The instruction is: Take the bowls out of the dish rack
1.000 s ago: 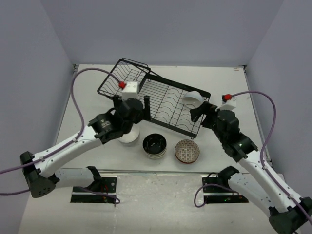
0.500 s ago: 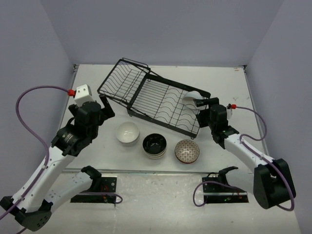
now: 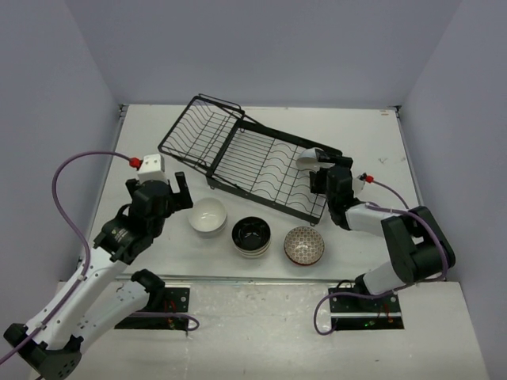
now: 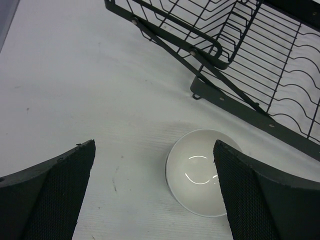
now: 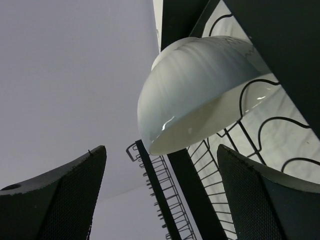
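Observation:
The black wire dish rack (image 3: pixel 252 157) lies across the middle of the table. One white bowl (image 3: pixel 310 158) leans on edge in its right end; the right wrist view shows that bowl (image 5: pixel 200 90) just ahead of and above the fingertips. My right gripper (image 3: pixel 320 173) is open beside it, nothing between its jaws (image 5: pixel 162 195). Three bowls rest on the table in front of the rack: white (image 3: pixel 208 215), black-inside (image 3: pixel 251 235) and brown-patterned (image 3: pixel 304 244). My left gripper (image 3: pixel 184 190) hovers open left of the white bowl (image 4: pixel 197 172), holding nothing (image 4: pixel 155 195).
The rack's tilted basket section (image 3: pixel 202 127) rises at the back left, and its hinged frame (image 4: pixel 210 55) lies close ahead of the left gripper. Grey walls close off the table on three sides. The right arm is folded low along the rack's right end.
The left arm has pulled back to the left, off the white bowl, which stays on the table. The right arm has folded down, bringing its gripper up to the white bowl in the rack.

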Controlling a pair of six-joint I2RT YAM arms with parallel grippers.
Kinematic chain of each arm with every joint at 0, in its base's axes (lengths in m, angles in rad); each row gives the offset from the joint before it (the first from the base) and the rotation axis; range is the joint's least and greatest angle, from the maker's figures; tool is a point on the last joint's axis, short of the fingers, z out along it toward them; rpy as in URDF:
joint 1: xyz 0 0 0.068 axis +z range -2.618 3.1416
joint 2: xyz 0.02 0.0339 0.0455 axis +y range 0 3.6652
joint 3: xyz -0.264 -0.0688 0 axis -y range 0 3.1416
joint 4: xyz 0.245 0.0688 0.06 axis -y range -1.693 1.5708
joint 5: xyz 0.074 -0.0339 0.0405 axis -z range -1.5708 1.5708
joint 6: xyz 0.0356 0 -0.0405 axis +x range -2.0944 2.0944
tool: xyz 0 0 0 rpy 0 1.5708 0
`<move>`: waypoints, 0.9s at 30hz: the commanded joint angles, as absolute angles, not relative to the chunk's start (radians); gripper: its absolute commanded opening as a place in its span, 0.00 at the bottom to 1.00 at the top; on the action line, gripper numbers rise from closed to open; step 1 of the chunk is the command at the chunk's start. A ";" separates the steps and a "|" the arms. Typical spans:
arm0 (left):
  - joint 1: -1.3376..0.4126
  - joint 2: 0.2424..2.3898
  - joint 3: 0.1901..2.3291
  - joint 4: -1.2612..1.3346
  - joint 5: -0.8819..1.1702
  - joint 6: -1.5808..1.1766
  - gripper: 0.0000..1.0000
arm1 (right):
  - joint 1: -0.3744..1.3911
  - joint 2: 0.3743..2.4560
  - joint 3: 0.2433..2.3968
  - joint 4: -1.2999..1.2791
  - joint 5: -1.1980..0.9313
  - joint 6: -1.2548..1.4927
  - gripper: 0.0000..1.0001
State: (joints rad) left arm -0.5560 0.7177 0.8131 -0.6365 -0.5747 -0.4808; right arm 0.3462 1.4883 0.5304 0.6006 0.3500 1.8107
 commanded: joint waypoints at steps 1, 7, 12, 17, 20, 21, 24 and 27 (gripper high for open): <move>-0.546 0.713 0.801 -0.546 -0.483 -0.428 1.00 | 0.348 1.540 0.598 0.629 0.425 1.844 0.91; -0.543 0.706 0.801 -0.542 -0.434 -0.414 1.00 | 0.348 1.608 0.699 0.526 0.468 1.859 0.81; -0.537 0.692 0.785 -0.511 -0.390 -0.388 1.00 | 0.347 1.644 0.758 0.500 0.517 1.812 0.63; -0.534 0.698 0.787 -0.509 -0.376 -0.379 1.00 | 0.347 1.670 0.805 0.486 0.520 1.727 0.47; -0.528 0.698 0.785 -0.500 -0.357 -0.371 1.00 | 0.348 1.683 0.796 0.495 0.514 1.704 0.36; -0.526 0.701 0.785 -0.499 -0.356 -0.370 1.00 | 0.348 1.686 0.792 0.514 0.514 1.703 0.30; -0.523 0.700 0.785 -0.499 -0.353 -0.367 1.00 | 0.348 1.700 0.773 0.563 0.506 1.674 0.27; -0.522 0.693 0.784 -0.500 -0.353 -0.365 1.00 | 0.348 1.701 0.761 0.578 0.511 1.654 0.22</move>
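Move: The last white bowl leans in the rack about 7 cm straight ahead of the right hand, its middle some 5 cm lower. From that hand the patterned bowl stack on the table is about 20 cm back and 3 cm left, and the black-topped stack some 17 cm back and 20 cm left, both roughly 10 cm below. From the left hand the white bowl lies about 23 cm ahead, 45 cm right and 13 cm down. The right hand, rolled so that one finger is above the other, reaches almost level and forward by about 5.5 cm to the white bowl, slowing as its fingers go from nearly wide open to about a quarter open and come round the upper edge of the rim to pinch it, while the wrist rolls some 8 degrees, left side down. Meanwhile the empty left hand, still wide open and well above the table, eases about 3 cm to the right and turns roughly 10 degrees clockwise. ##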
